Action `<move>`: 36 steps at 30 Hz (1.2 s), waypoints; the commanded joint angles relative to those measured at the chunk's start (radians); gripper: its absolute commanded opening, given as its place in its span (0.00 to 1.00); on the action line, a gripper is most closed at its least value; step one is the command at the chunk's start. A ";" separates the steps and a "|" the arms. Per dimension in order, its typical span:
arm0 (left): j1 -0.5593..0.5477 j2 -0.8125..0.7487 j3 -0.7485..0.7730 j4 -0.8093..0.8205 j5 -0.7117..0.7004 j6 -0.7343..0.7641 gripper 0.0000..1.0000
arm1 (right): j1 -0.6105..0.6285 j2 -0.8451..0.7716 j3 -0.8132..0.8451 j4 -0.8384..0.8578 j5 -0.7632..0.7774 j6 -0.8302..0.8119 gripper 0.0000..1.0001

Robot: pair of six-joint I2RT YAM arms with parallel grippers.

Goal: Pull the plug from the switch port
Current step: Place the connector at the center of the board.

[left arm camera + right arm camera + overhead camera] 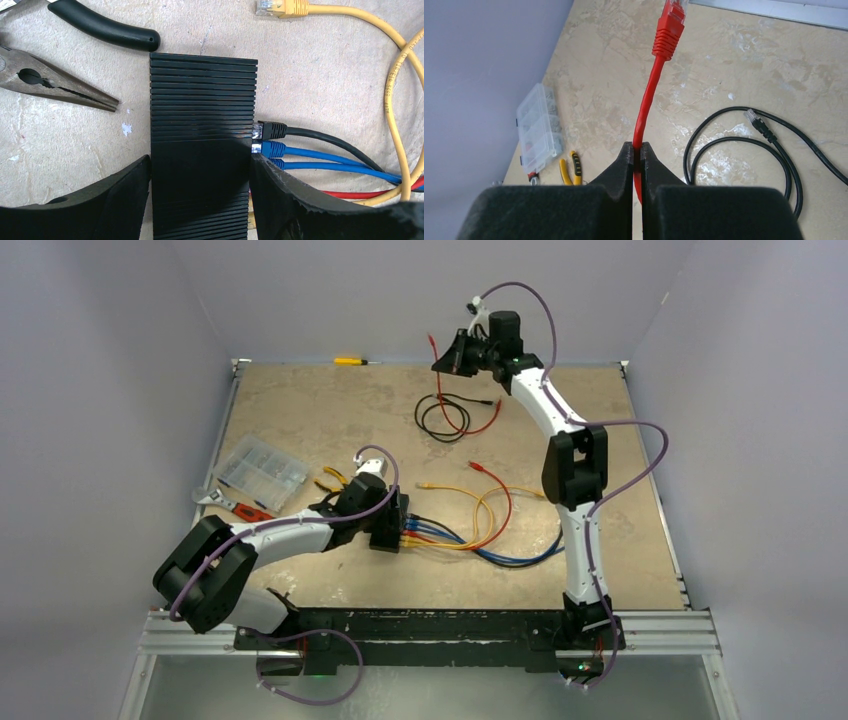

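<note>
The switch (202, 110) is a flat black ribbed box lying on the table. My left gripper (200, 162) is shut on it, one finger pressed against each long side. On its right face a black plug (272, 130) and two blue plugs (272, 148) sit in ports; the lower ports are hidden behind my finger. In the top view the left gripper (385, 520) covers most of the switch (392, 532). My right gripper (636, 147) is raised at the back of the table, shut on a red cable whose free plug (669, 25) points up. The top view shows the same red plug (432, 340) above that gripper (452, 358).
A clear compartment box (260, 472), yellow-handled pliers (333, 478) and a wrench (215, 500) lie left of the switch. Grey pliers (60, 85) lie close beside it. A loose yellow cable (450, 488) lies mid-table and a coiled black cable (445, 415) toward the back. A screwdriver (350, 361) is at the back edge.
</note>
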 commanded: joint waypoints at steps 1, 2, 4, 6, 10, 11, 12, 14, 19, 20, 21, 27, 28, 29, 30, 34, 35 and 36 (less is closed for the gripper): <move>-0.003 0.051 -0.067 -0.178 0.044 -0.004 0.00 | -0.004 0.018 0.042 -0.004 -0.009 -0.015 0.05; -0.002 0.048 -0.067 -0.179 0.044 -0.003 0.00 | -0.005 0.022 0.042 -0.009 -0.006 -0.018 0.10; -0.002 0.042 -0.069 -0.177 0.044 -0.003 0.00 | -0.006 0.022 0.039 -0.019 0.016 -0.026 0.16; -0.003 0.033 -0.075 -0.174 0.048 -0.005 0.00 | -0.008 0.011 0.029 -0.028 0.054 -0.033 0.26; -0.001 0.014 -0.085 -0.168 0.057 -0.009 0.00 | -0.011 -0.034 -0.008 -0.032 0.144 -0.047 0.49; -0.002 0.009 -0.087 -0.169 0.056 -0.009 0.00 | -0.012 -0.045 -0.015 -0.035 0.163 -0.052 0.53; -0.002 0.004 -0.088 -0.168 0.055 -0.010 0.00 | -0.012 -0.057 -0.024 -0.033 0.180 -0.056 0.57; -0.002 -0.004 -0.089 -0.167 0.054 -0.011 0.00 | -0.013 -0.080 -0.045 -0.029 0.200 -0.060 0.64; -0.002 -0.016 -0.098 -0.156 0.057 -0.016 0.00 | -0.013 -0.138 -0.129 0.011 0.203 -0.065 0.81; -0.002 -0.016 -0.098 -0.155 0.057 -0.017 0.00 | -0.014 -0.152 -0.152 0.022 0.201 -0.068 0.85; -0.002 -0.014 -0.099 -0.152 0.057 -0.018 0.00 | -0.014 -0.166 -0.175 0.034 0.199 -0.069 0.89; -0.001 -0.006 -0.095 -0.145 0.048 -0.025 0.00 | -0.013 -0.264 -0.326 0.096 0.181 -0.089 0.99; -0.001 -0.004 -0.092 -0.146 0.048 -0.027 0.00 | -0.013 -0.279 -0.353 0.102 0.177 -0.090 0.99; -0.003 -0.003 -0.090 -0.146 0.049 -0.029 0.00 | -0.014 -0.293 -0.379 0.108 0.174 -0.092 0.99; -0.001 -0.003 -0.090 -0.145 0.050 -0.030 0.00 | -0.013 -0.309 -0.407 0.113 0.172 -0.096 0.99; -0.001 -0.021 -0.089 -0.136 0.056 -0.037 0.00 | -0.012 -0.396 -0.563 0.146 0.161 -0.123 0.99; -0.001 -0.030 -0.091 -0.134 0.057 -0.039 0.00 | -0.012 -0.419 -0.604 0.163 0.157 -0.119 0.99; -0.001 -0.039 -0.092 -0.131 0.060 -0.040 0.00 | -0.012 -0.442 -0.647 0.180 0.149 -0.113 0.99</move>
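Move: The red cable in the right fingers is to go down by the black cable coil, which lies about 20 cm below that hand, some 2 cm nearer and 3 cm right. The red cable's other plug rests about 15 cm right and 2 cm farther out, and the loose red plug of the next cable about 12 cm nearer and 8 cm right, both also 20 cm down. From the left hand the coil is nearly 30 cm ahead and 11 cm right. The red cable comes free as the right fingers go from shut to wide open, the hand sinking about 4 cm over the coil and starting rightward. The open hand then backs off some 6 cm, still drifting right and rising a little before dipping again at the end, its wrist having turned roughly 10 degrees clockwise. The left hand keeps its grip on the switch, easing back under 1 cm. ##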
